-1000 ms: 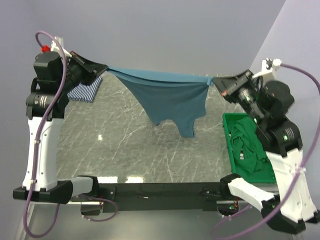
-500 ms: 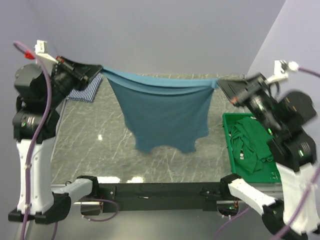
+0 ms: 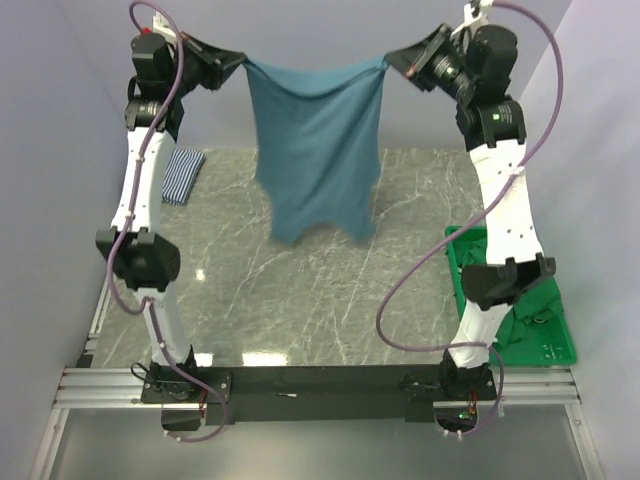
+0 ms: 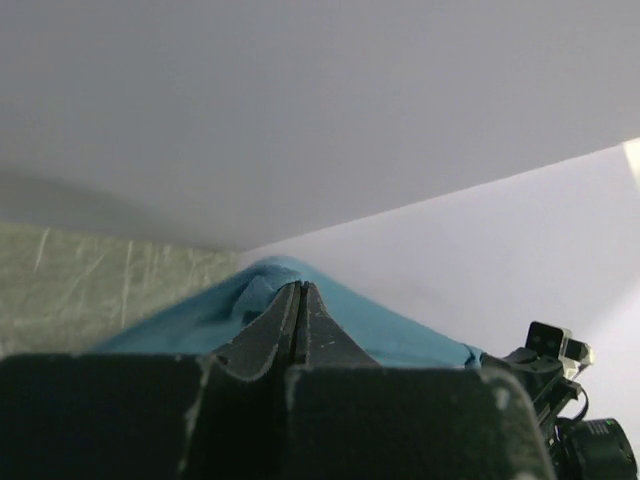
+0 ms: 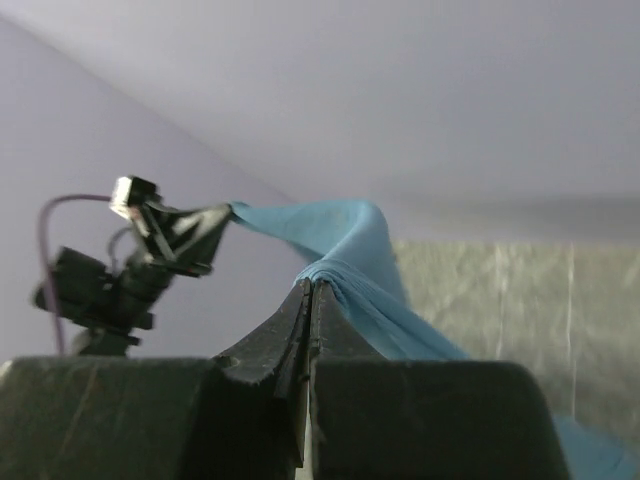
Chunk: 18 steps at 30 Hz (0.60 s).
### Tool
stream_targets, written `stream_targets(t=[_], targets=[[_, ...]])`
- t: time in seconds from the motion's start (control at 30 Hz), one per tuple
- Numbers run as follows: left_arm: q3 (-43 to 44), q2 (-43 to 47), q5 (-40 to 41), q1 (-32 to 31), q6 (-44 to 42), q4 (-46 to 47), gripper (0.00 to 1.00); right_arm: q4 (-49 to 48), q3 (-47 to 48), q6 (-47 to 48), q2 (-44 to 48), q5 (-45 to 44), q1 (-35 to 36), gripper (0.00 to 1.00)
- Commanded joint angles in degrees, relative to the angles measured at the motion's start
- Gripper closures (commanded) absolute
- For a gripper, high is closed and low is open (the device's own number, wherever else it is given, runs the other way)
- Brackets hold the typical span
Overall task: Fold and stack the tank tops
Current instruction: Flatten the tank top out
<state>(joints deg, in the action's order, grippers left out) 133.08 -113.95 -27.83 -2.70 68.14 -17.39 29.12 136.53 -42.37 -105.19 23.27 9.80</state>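
The teal tank top [image 3: 318, 150] hangs high above the table, stretched between both arms. My left gripper [image 3: 240, 60] is shut on its left top corner and my right gripper [image 3: 388, 60] is shut on its right top corner. The cloth's lower edge dangles just above the marble table [image 3: 300, 290]. In the left wrist view the teal tank top [image 4: 190, 315] bunches round the shut left gripper [image 4: 300, 285]. In the right wrist view the teal tank top [image 5: 360, 260] runs from the right gripper [image 5: 312, 285] toward the other arm. The striped tank top [image 3: 182, 175] lies folded at the table's far left.
A green crate [image 3: 535, 335] holding dark green cloth [image 3: 535, 310] stands at the table's right edge, partly behind the right arm. Both arms stand tall at the table's sides. A grey wall is behind.
Both arms have reached forward and drawn closer together, bringing the teal tank top from a wide stretch to hanging full length in the air.
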Motion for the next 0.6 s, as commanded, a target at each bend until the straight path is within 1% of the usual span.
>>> stream_targets(t=[0.0, 0.03, 0.1, 0.13, 0.2, 0.23, 0.27, 0.3, 0.33, 0.37, 0.4, 0.43, 0.47, 0.5, 0.53, 0.57], targets=[[11.6, -0.3, -7.4, 2.5, 4.0, 9.6, 0.99, -10.0, 8.1, -3.1, 1.5, 4.7, -3.2, 1.00], [8.2, 1.4, -8.6, 4.3, 4.4, 11.2, 0.99, -11.4, 4.4, -3.4, 3.0, 4.9, -3.6, 1.00], [1.4, 4.7, -9.2, 5.2, 3.9, 14.7, 0.99, -12.9, -0.8, -2.2, 5.5, 4.1, -3.8, 1.00], [-4.4, 7.7, -9.3, 6.0, 3.1, 14.7, 0.99, -13.6, -7.7, -2.1, 8.4, 3.9, -3.9, 1.00], [-10.3, 10.4, -9.9, 6.3, -0.2, 12.6, 0.99, -15.2, -16.0, -2.0, 11.4, 3.9, -4.0, 1.00], [-17.9, 13.4, -9.9, 6.3, -1.0, 12.3, 1.00, -15.8, -24.8, -1.8, 14.2, 3.6, -3.8, 1.00], [-27.8, 17.0, -10.8, 6.0, -1.4, 13.9, 0.99, -17.5, -35.2, -2.4, 17.5, 2.4, -3.9, 1.00], [-33.3, 18.7, -10.8, 5.9, -1.5, 15.0, 0.99, -18.4, -40.2, -2.5, 19.1, 1.0, -3.8, 1.00], [-43.2, 21.9, -10.8, 5.5, -1.8, 15.3, 0.99, -18.6, -50.0, -2.7, 22.3, 0.4, -3.8, 1.00], [-47.6, 23.1, -10.7, 5.4, -2.8, 15.0, 0.99, -19.2, -55.2, -4.0, 23.7, 0.3, -3.8, 1.00], [-56.0, 24.5, -10.0, 5.1, -3.5, 14.6, 0.99, -20.8, -60.5, -4.8, 26.1, 0.4, -3.8, 1.00], [-60.1, 26.6, -9.7, 4.8, -4.1, 13.4, 0.99, -21.8, -70.7, -5.6, 27.6, 0.3, -3.4, 1.00], [-64.0, 27.6, -9.3, 4.5, -5.9, 12.1, 0.99, -22.7, -75.5, -6.6, 28.6, 0.2, -3.0, 1.00], [-71.6, 28.6, -7.4, 3.6, -6.9, 11.0, 0.99, -22.9, -79.4, -6.4, 29.6, 0.3, -2.8, 1.00], [-75.6, 31.0, -6.6, 3.1, -7.5, 10.0, 1.00, -22.2, -86.4, -6.1, 29.8, -0.1, -2.3, 1.00], [-79.7, 32.5, -5.8, 3.1, -8.0, 10.4, 0.99, -21.9, -89.7, -5.9, 29.9, -0.1, -1.6, 1.00]])
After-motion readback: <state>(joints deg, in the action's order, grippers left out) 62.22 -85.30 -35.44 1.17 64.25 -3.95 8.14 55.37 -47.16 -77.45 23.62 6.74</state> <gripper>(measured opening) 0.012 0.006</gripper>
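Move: Both hands still pinch the teal tank top's upper corners. Its hanging middle is about 6 cm back and 21 cm below each hand, 13 cm to the left hand's right and 13 cm to the right hand's left. The bare table middle is some 15 cm back and 48 cm below the left hand, 13 cm to its right. The striped top lies 26 cm left of the left hand and 4 cm ahead, the green bin 32 cm right of the right hand and 24 cm back, both at table level. Spreading a few centimetres apart while rising slightly, both hands then whip down towards the table and draw back, still pinching the teal tank top's corners. The left ends about 20 cm lower and 11 cm farther back, the right nearly 30 cm lower and 8 cm back; the drop grows faster late on, with both sets of fingertips tipping down some 20 to 30 degrees. ##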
